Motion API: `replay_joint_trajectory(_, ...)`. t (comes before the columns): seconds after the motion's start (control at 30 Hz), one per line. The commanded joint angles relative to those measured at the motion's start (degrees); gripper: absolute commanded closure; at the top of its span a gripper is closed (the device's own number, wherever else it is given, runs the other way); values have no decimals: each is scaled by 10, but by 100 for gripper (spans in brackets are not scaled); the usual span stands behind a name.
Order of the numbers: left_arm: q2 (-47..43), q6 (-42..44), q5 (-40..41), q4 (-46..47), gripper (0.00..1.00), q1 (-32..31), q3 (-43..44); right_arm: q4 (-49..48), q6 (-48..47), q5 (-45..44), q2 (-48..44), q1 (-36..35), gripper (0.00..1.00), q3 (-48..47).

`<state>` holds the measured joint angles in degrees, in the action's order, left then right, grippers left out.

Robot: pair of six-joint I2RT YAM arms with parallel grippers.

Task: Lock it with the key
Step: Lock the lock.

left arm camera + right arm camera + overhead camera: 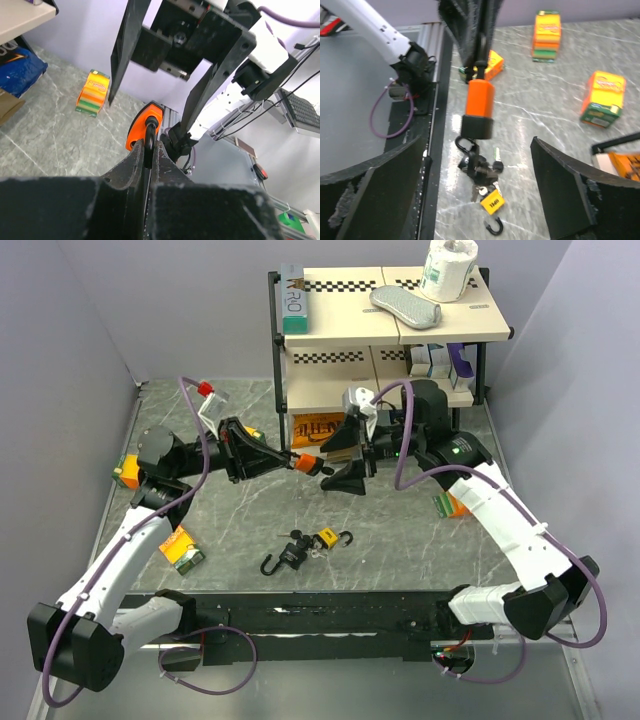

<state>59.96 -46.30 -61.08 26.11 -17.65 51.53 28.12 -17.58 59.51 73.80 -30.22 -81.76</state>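
Observation:
An orange padlock (303, 462) with a black base hangs in the air above the marble table, and my left gripper (284, 460) is shut on its dark shackle. In the left wrist view the shackle sits pinched between the fingers (131, 165), with the orange body (142, 122) just beyond them. My right gripper (345, 456) faces the padlock with its jaws wide open and nothing in them. In the right wrist view the padlock (480, 102) hangs between and beyond the two fingers. Below it on the table lies a key bunch (481, 172) with a black padlock and a yellow padlock, both open.
A two-level shelf (390, 335) stands at the back with boxes, a paper roll (447, 268) and a grey pouch. Orange-green boxes lie at the left (182, 548), far left (125, 471) and right (449, 505). A blue bag (17, 67) sits under the shelf.

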Motion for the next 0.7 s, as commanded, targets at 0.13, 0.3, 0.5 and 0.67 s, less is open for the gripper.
replay_joint_trajectory(0.13, -16, -44, 17, 66, 99, 3, 36, -44, -2, 15, 13, -36, 10, -24)
replay_joint_trajectory(0.3, -11, -51, 19, 75, 99, 3, 39, -55, 11, 6, 25, -44, 20, -36)
replay_joint_trajectory(0.5, -6, -61, 24, 86, 99, 3, 41, -61, 16, 3, 35, -49, 38, -38)
replay_joint_trajectory(0.67, -1, -65, 25, 92, 99, 3, 42, -59, 20, 4, 42, -50, 43, -51)
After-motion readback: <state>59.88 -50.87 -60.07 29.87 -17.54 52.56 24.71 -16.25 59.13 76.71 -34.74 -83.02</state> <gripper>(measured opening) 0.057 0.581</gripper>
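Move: The key seated in the orange lock's black end is what matters. From the right hand it lies about 2 cm to the left, otherwise level and straight in line, with the orange lock's body 5 cm left. From the left hand, already gripping that lock by its shackle, the key is roughly 6 cm right, 1 cm back and 1 cm lower. On the table some 27 cm below the right hand are the black padlock, 8 cm left and 1 cm back, and the yellow padlock, 1 cm left and 1 cm forward. The orange lock's key end is met by the open right hand, which slides about 2.5 cm to its left and 1 cm back, barely turning, while its fingers close from nearly wide to a bit over half open on either side of the key end. The left hand keeps its grip on the shackle and eases up about 2 cm; whether the right fingers touch the key can't be seen. ##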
